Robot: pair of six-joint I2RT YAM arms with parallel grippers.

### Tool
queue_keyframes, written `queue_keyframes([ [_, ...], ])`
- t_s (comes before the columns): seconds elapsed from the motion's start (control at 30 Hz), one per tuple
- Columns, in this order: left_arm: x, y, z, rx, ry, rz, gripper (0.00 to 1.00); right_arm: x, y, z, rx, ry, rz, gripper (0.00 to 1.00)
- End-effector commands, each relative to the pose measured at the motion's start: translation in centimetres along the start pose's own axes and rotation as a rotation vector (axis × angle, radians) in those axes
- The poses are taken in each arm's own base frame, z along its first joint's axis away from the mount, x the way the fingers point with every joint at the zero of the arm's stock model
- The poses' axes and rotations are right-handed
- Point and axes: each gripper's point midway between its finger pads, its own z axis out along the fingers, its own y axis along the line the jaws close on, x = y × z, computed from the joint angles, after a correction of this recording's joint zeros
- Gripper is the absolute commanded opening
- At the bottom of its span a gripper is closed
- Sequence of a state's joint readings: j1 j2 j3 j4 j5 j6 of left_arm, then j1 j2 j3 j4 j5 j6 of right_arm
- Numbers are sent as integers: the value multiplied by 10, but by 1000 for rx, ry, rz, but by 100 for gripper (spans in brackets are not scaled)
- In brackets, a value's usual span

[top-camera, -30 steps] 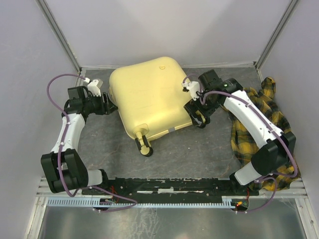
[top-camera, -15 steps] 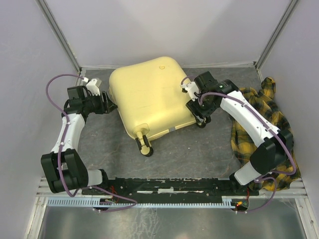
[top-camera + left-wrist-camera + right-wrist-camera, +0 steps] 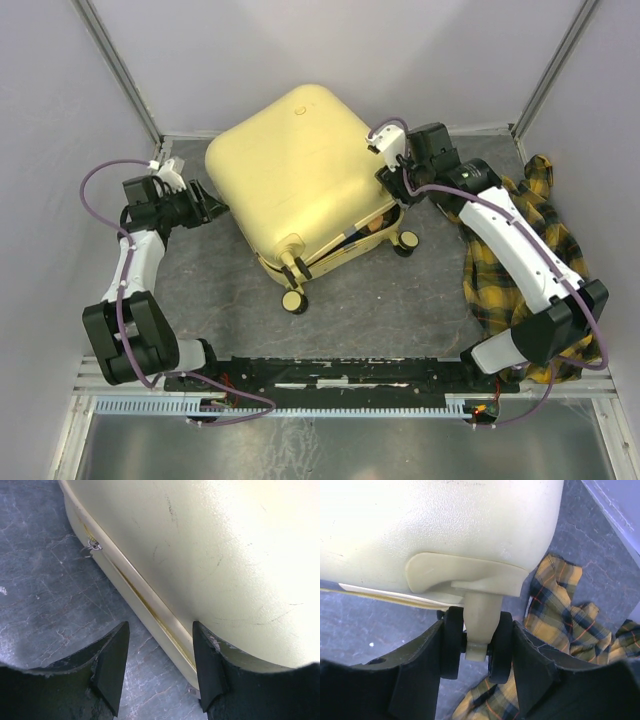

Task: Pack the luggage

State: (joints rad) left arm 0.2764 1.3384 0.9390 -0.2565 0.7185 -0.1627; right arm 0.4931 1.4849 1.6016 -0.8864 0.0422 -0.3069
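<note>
The luggage (image 3: 290,165) is a pale yellow hard-shell suitcase lying flat at the back middle of the table. Its lid is raised along the right side, and a dark gap (image 3: 365,228) shows there. My right gripper (image 3: 393,183) is shut on one of the lid's caster wheels (image 3: 453,641), with the black wheel pair and its yellow fork (image 3: 480,620) pinched between the fingers under the shell (image 3: 435,525). At the suitcase's left edge my left gripper (image 3: 210,207) is open. In the left wrist view its jaws (image 3: 160,666) straddle the floor and the lower rim of the shell (image 3: 215,545).
A yellow and black plaid shirt (image 3: 520,250) lies crumpled along the right side, also below the right gripper (image 3: 560,610). Two of the suitcase's wheels (image 3: 293,300) (image 3: 406,241) stand on the grey floor. Walls close in at the back and sides.
My right gripper has closed on the caster wheel and lifted it up and back, raising the lid's right side. The left gripper has turned slightly, almost in place.
</note>
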Motion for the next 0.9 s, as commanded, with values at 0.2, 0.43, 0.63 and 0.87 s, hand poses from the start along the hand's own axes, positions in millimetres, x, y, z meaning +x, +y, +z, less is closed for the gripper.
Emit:
queue_keyframes([
  [0.2,20,-11,-4,70,33,-7,60,41,-22,65,-39,-8,78,1],
  [0.43,47,-18,-9,99,63,-24,62,33,-13,52,-140,-30,143,59],
  [0.63,45,-18,-7,102,49,-68,64,44,-21,16,-102,-83,207,99],
  [0.87,51,-17,-1,115,40,-129,64,72,11,-15,-98,-244,276,97],
])
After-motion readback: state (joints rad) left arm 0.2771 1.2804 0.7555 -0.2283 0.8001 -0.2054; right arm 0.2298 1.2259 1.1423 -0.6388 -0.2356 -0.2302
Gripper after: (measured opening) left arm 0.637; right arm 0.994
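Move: The right gripper holds the lid's right wheel. The base's right wheel lies some 22 cm below it, about 2 cm back and 2 cm right. The lid's left wheel stands about 13 cm back, 18 cm left and 8 cm lower, and the plaid cloth some 25 cm right, 9 cm back, on the floor. The suitcase's left side lies about 4 cm right of the left gripper, 2 cm back and 5 cm below. Lower the right gripper about 8 cm with the lid's wheel still pinched, easing slightly forward and right, to bring the lid down towards the base. Then open wide, let go of the wheel and draw back and right, clear of it. Meanwhile slide the left gripper some 4 cm back and 4 cm down along the case's left side, fingers staying part-open. ##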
